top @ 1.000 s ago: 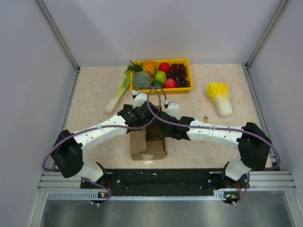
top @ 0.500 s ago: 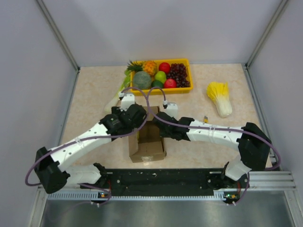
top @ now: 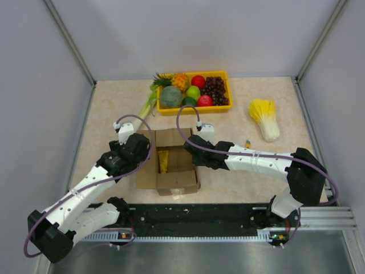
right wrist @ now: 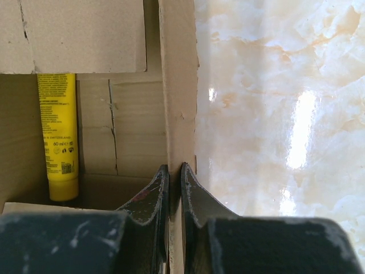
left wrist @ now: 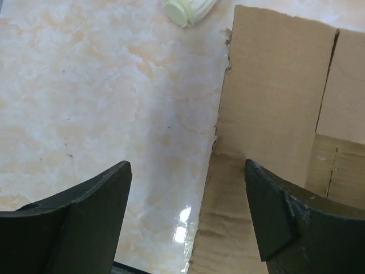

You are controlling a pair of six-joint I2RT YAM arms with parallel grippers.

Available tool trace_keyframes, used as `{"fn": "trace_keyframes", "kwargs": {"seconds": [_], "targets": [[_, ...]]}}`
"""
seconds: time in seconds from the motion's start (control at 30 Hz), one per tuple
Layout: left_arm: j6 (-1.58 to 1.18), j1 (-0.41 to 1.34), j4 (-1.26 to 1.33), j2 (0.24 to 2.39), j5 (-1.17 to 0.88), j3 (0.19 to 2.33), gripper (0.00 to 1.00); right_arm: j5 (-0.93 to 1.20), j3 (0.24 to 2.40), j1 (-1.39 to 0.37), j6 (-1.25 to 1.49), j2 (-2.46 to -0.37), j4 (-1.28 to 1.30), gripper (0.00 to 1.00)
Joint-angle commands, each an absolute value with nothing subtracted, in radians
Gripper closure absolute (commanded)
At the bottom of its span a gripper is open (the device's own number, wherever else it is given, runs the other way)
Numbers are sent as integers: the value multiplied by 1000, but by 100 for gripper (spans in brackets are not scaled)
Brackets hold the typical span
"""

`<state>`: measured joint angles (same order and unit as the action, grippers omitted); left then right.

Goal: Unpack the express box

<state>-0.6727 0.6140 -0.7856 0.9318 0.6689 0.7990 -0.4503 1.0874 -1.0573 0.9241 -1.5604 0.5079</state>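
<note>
The express box (top: 178,181) is a brown cardboard carton in the middle of the table, with its flaps open. A yellow tube (top: 163,160) lies inside it (right wrist: 57,131). The left flap (left wrist: 274,103) sticks out above the table. My left gripper (top: 135,151) hangs over that flap's outer edge, open with nothing between its fingers (left wrist: 186,171). My right gripper (top: 195,158) is shut on the box's right wall (right wrist: 178,85), one finger inside and one outside (right wrist: 174,168).
A yellow tray (top: 228,91) of fruit stands at the back. A leek (top: 145,108) lies to its left, its cut end (left wrist: 191,8) just beyond the box flap. A napa cabbage (top: 265,117) lies at the right, a small object (top: 248,142) near it.
My left arm has drawn back to the left from over the box. The box's left flap has swung outward, and the yellow tube now shows. The right arm has not moved.
</note>
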Motion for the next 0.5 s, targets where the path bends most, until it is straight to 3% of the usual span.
{"fn": "trace_keyframes", "kwargs": {"seconds": [0.0,0.13,0.2,0.3,0.33,0.43,0.47], "targets": [[-620,600,-752,884,644,769,17,-459,1138,-1052,936,-1535,457,100],[-658,591,-752,948,575,776,21,-459,1138,-1052,934,-1537,460,100],[-664,589,-739,977,540,781,28,-459,1138,-1052,933,-1537,462,100],[-669,589,-721,1025,486,785,47,-453,1140,-1052,933,-1539,463,100],[-669,589,-710,1040,468,788,60,-449,1140,-1052,933,-1540,463,100],[-670,589,-687,1055,434,792,84,-448,1140,-1051,933,-1540,463,100],[-670,589,-678,1055,425,788,88,-448,1140,-1052,934,-1543,462,100]]}}
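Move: The left hand, holding nothing, is just outside the outer edge of the box's left flap; the flap's middle lies about 5 cm to its right, 3 cm back and 6 cm below. The box's far flap is some 16 cm right, 5 cm ahead and 5 cm below, the yellow tube 12 cm right, 3 cm back and 13 cm below, the leek 4 cm right, 15 cm ahead and 13 cm below. From the right hand, the left flap is about 19 cm left, 2 cm ahead and 2 cm below. The left hand first barely shifts, then sinks about 4 cm and slides some 2.5 cm right, in over the outer edge of the left flap, the wrist tipping its fingers about 10 degrees further down while they close from wide open to nearly shut, the bunched tips seeming to press down on the flap. The right hand stays where it is and keeps its pinch on the box's right-hand cardboard edge, holding the box still against this. ##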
